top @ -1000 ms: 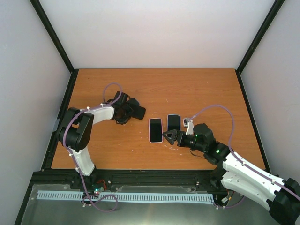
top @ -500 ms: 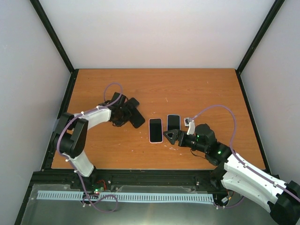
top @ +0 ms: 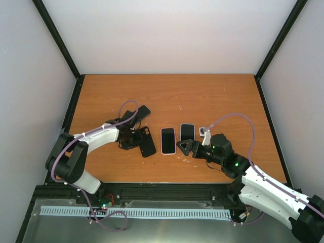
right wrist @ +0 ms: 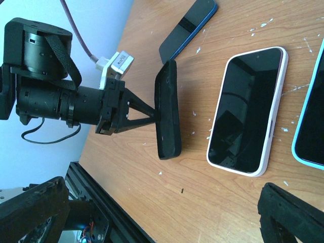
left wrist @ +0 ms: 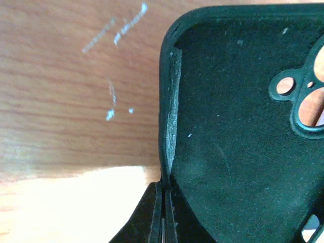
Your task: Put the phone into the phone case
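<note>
The black phone case (top: 147, 143) hangs tilted on its side just left of a white-rimmed phone (top: 168, 140). My left gripper (top: 133, 139) is shut on the case's side wall. In the left wrist view my fingertips (left wrist: 161, 212) pinch that wall, and the case's dark inside (left wrist: 238, 126) with its camera cut-out faces the camera. The right wrist view shows the case (right wrist: 167, 109) edge-on beside the white-rimmed phone (right wrist: 248, 109). My right gripper (top: 184, 148) stands open just right of that phone, holding nothing.
A light-blue-rimmed phone (top: 187, 132) lies face up right of the white one. A dark blue phone (top: 141, 112) lies behind the left gripper, and the right wrist view shows this dark blue phone (right wrist: 190, 25) too. The table's front edge (right wrist: 96, 202) runs close by.
The left gripper has carried the black case toward the table's front edge, up beside the white-rimmed phone. The dark blue phone now shows behind it. The right arm stays still.
</note>
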`<state>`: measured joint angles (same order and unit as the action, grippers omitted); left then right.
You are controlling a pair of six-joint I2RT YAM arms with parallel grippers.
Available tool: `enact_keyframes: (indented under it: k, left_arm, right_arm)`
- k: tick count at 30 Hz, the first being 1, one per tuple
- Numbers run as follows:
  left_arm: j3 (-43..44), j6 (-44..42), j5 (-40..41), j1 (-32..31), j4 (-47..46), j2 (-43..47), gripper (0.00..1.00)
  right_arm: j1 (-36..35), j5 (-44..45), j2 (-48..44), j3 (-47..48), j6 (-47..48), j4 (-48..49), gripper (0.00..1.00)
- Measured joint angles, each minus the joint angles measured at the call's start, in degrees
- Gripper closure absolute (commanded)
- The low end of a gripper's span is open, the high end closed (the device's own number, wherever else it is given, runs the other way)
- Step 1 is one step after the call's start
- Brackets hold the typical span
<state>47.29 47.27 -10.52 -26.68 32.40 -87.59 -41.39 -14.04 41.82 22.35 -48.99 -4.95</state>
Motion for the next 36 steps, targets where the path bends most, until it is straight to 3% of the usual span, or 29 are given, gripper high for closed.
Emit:
enact_keyframes:
  k: [12, 14, 23, 26, 36]
  left_arm:
    - [0.0, -0.5, 1.3, -3.7, 1.8, -2.8, 0.89]
    - [0.2, -0.8, 1.3, -3.8, 2.0, -3.0, 0.81]
    - [2.4, -2.5, 1.9, -4.0, 4.0, -3.0, 0.28]
    - [5.1, -3.2, 2.7, -4.0, 4.9, -3.0, 0.02]
    - [17.3, -9.0, 5.0, -1.4, 4.4, -4.2, 0.00]
  right_arm:
    - [0.0, 1.0, -1.4, -1.0, -0.3, -0.1, 0.00]
    - [0.0, 1.3, -1.5, -1.0, -0.3, -0.1, 0.00]
    - [0.0, 1.6, -1.6, -1.1, -0.3, -0.2, 0.00]
    - [0.0, 1.7, -1.9, -1.1, -0.3, -0.2, 0.00]
    - [0.0, 1.9, -2.9, -1.1, -0.1, -1.3, 0.00]
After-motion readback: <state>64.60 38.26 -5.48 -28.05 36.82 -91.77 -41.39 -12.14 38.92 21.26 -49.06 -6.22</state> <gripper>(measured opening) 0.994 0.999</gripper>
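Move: Pinched by its left long edge in the left hand, the black case has its middle about 4 cm to that hand's right and a centimetre lower, level with it fore and aft. The pink-cased phone lies some 16 cm right, 1 cm ahead and 2 cm below; the black phone is about 14 cm straight ahead, also 2 cm below. From the raised right hand, the case is roughly 17 cm left, 1 cm ahead and 12 cm below. Drawing back and sinking, each by about 2 cm, the left hand brings the tipped black case down flat onto the table, still pinched by its left edge. The fingers then spread wide and let go of it, and the hand climbs off forward, some 9 cm out and 8 cm up, towards the black phone, its fingertips swinging forward about 15 degrees. ##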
